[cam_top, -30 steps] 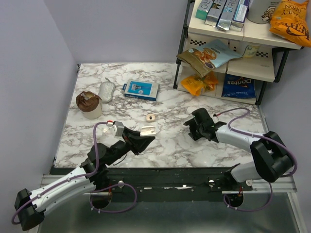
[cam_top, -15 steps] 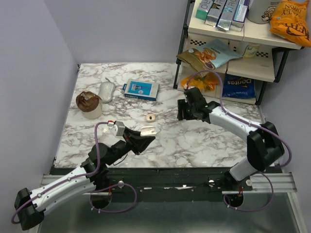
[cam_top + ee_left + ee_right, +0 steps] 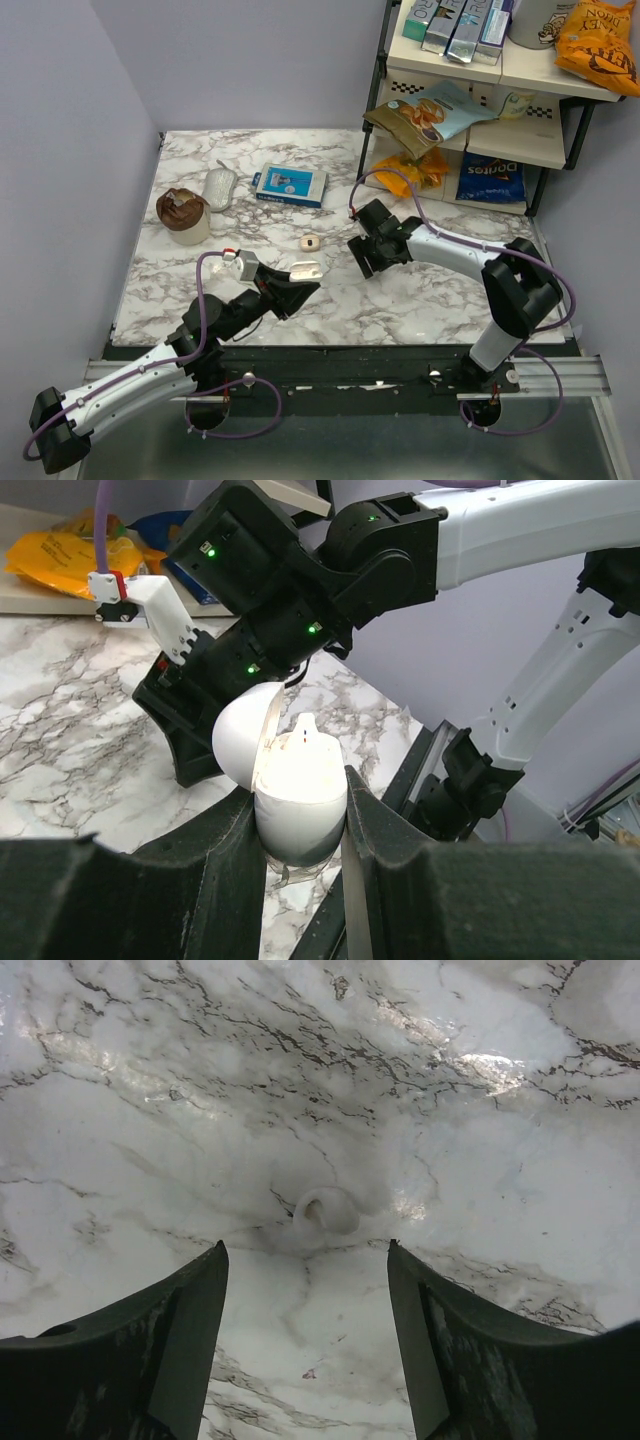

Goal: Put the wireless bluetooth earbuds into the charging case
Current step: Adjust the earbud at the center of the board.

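Observation:
The white oval charging case [image 3: 300, 792] is pinched between the fingers of my left gripper [image 3: 298, 815], which is shut on it. Its lid [image 3: 238, 742] hangs open to the left, and a small white tip [image 3: 303, 730] rises from its top. From above, the charging case [image 3: 305, 268] sits well above the marble near the front edge, in my left gripper [image 3: 299, 276]. One earbud [image 3: 325, 1210], tiny and glossy white, lies on the marble just beyond my right gripper [image 3: 305, 1250], which is open and empty. Seen from above, the earbud [image 3: 310, 242] lies left of my right gripper [image 3: 360, 257].
At the back left are a brown-topped cup [image 3: 183, 214], a grey mesh scrubber and a blue box [image 3: 290, 184]. A shelf [image 3: 470, 70] with snack bags stands at the back right. My right arm [image 3: 300, 610] fills the view just beyond the held case.
My right gripper has made a quarter turn near the earbud, and its jaws have widened a little. The left gripper and case have stayed still.

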Robot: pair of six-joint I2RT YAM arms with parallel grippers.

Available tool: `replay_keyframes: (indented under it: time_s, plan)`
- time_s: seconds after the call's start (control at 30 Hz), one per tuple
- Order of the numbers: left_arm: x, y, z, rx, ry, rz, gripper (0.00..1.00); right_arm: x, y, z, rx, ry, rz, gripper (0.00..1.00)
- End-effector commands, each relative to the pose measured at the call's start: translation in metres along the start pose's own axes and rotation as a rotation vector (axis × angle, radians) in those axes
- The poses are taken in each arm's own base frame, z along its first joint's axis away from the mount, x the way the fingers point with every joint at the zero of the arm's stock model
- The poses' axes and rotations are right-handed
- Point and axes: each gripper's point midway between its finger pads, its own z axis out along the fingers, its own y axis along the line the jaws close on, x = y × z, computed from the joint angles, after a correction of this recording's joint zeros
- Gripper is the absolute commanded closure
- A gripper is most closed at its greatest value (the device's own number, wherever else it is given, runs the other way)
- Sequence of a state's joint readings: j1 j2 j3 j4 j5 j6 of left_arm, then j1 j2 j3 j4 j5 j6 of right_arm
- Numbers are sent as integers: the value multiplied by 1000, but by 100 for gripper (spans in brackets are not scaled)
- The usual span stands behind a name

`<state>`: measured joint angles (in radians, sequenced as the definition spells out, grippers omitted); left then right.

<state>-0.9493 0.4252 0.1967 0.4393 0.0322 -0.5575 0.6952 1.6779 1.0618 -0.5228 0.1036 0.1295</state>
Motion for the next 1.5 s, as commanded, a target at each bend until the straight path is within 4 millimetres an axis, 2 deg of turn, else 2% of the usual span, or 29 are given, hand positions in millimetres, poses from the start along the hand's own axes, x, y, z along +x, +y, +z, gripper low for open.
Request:
replay_keyframes:
  time_s: [0.0, 0.4, 0.7, 1.03, 1.1, 1.17, 1.27, 1.3, 1.37, 1.43, 1.47]
  plan:
    - [-4, 0, 0, -5, -20, 2, 100, 7, -10, 9, 55, 28, -17, 30]
    - [-2, 1, 0, -6, -14, 3, 100, 0, -4, 18, 31, 49, -34, 41]
    - [-2, 0, 0, -4, -15, 3, 100, 1, 3, 23, 4, 76, -11, 58]
    - [-2, 1, -1, -6, -14, 1, 100, 5, 9, 14, -18, 46, 98, 70]
    - [-2, 0, -1, -4, -14, 1, 100, 7, 9, 12, -16, 29, 180, 72]
    - [-2, 0, -1, -3, -13, 1, 100, -2, 7, 3, -27, -23, 262, 73]
    - [-3, -1, -1, 1, -18, 1, 100, -10, 1, -5, -45, -83, 453, 73]
    - [-3, -2, -1, 3, -17, 1, 100, -14, 1, -7, -52, -102, 564, 74]
    - [-4, -2, -1, 5, -19, 1, 100, -10, -9, -8, -62, -113, 712, 76]
    - [-5, -3, -1, 6, -24, -1, 100, -11, -9, -7, -94, -121, 895, 85]
    - [-5, -3, -1, 7, -25, -2, 100, -5, -14, -4, -85, -116, 965, 89]
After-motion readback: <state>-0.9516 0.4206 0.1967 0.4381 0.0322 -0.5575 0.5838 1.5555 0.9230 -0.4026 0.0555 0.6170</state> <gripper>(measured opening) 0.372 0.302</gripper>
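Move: The earbud lies on the table just under the open right fingers, about 2 cm below and 1 cm ahead, level sideways. The tan case sits some 8 cm ahead and 12 cm left of that hand, 2 cm below; the white charging case is held about 13 cm back, 11 cm left and 21 cm above. From the left hand, the earbud is roughly 14 cm ahead, 13 cm right and 22 cm below. The right hand sinks 2 cm, pinches the earbud, lifts about 3 cm and turns some 30 degrees clockwise. ##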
